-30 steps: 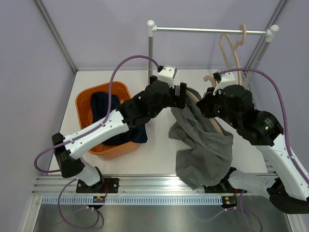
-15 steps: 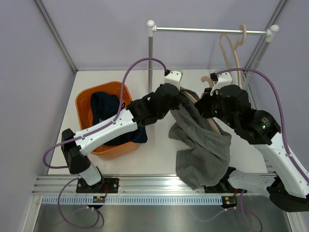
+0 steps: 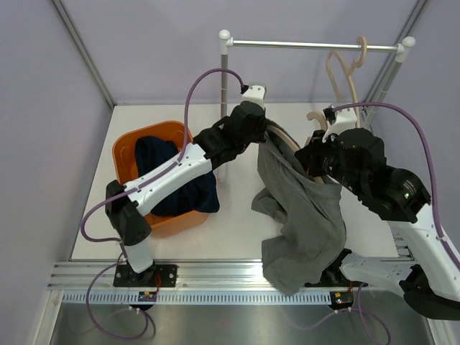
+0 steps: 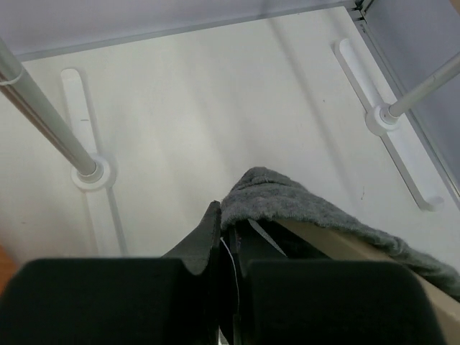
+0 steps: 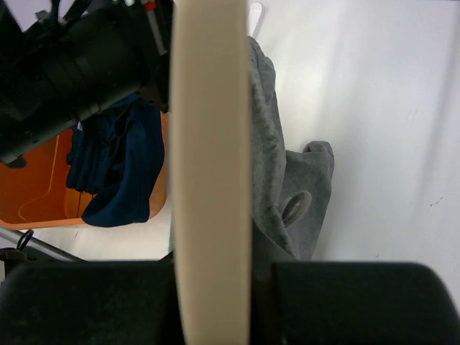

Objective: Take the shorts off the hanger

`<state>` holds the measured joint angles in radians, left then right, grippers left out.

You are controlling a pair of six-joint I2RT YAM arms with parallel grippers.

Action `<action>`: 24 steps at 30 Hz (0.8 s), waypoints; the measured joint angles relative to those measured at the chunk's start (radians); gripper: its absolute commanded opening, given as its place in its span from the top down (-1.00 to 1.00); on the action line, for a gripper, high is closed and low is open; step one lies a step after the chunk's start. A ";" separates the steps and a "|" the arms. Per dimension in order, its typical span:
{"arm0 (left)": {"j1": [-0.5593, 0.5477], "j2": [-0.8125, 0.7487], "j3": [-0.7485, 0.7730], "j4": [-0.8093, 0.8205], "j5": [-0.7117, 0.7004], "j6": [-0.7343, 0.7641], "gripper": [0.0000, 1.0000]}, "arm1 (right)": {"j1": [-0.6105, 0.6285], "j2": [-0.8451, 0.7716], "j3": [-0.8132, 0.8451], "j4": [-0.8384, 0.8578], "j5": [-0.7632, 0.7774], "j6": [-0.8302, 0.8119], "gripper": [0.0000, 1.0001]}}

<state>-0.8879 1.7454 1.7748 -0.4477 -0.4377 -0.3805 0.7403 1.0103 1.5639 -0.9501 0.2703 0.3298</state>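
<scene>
The grey shorts (image 3: 302, 215) hang over a pale wooden hanger (image 3: 286, 140) held above the table. My left gripper (image 3: 261, 134) is shut on the shorts' top edge at the hanger's left end; in the left wrist view the gripper (image 4: 227, 224) pinches grey cloth (image 4: 287, 203) just over the wood (image 4: 345, 243). My right gripper (image 3: 315, 159) is shut on the hanger; its wrist view shows the hanger (image 5: 210, 144) running up between the gripper (image 5: 213, 267) fingers, grey shorts (image 5: 287, 190) beside it. The navy shorts (image 3: 176, 176) lie in the orange tub (image 3: 126, 154).
A clothes rail (image 3: 309, 44) on two posts stands at the back, with another wooden hanger (image 3: 346, 68) hooked near its right end. The left post (image 4: 43, 115) and its foot (image 4: 92, 174) are close beside my left gripper. Grey walls enclose the table.
My left gripper has shut on the grey shorts' edge at the hanger's end and moved back towards the rail. The shorts now stretch straighter down from the hanger.
</scene>
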 measured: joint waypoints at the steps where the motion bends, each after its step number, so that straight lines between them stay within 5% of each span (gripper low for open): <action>1: 0.001 0.018 0.019 -0.004 0.006 0.001 1.00 | 0.000 -0.002 0.001 -0.003 -0.001 0.000 1.00; 12: 0.006 0.122 0.113 -0.029 0.081 0.006 1.00 | 0.000 -0.021 0.037 -0.055 0.017 -0.004 1.00; 24: 0.027 0.085 -0.051 0.010 0.148 0.008 1.00 | 0.000 -0.021 0.085 -0.053 0.027 -0.005 1.00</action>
<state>-0.8608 1.8309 1.7237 -0.4377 -0.2901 -0.3721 0.7399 0.9894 1.6493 -1.0027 0.2977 0.3248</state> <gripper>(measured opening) 0.031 0.130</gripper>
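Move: The left fingers are shut on the grey shorts' waistband, with the hanger's covered left end only about 2 cm right of them and 1 cm ahead. The rack's left foot is some 12 cm left, 10 cm ahead and far below. From the right hand, which holds the hanger, the pinched waist corner lies roughly 13 cm ahead, 10 cm left and 7 cm lower; the shorts' bulk hangs about 18 cm below, 3 cm back and 2 cm left. Keeping its pinch on the waistband, the left hand first carries the cloth about 3 cm right along the hanger, then pulls it down faster to strip it off the left end, about 6.5 cm lower in all and tipping slightly downward. The right hand keeps its grip on the hanger and draws it the other way, slowly up some 2.5 cm, a little right and back. ##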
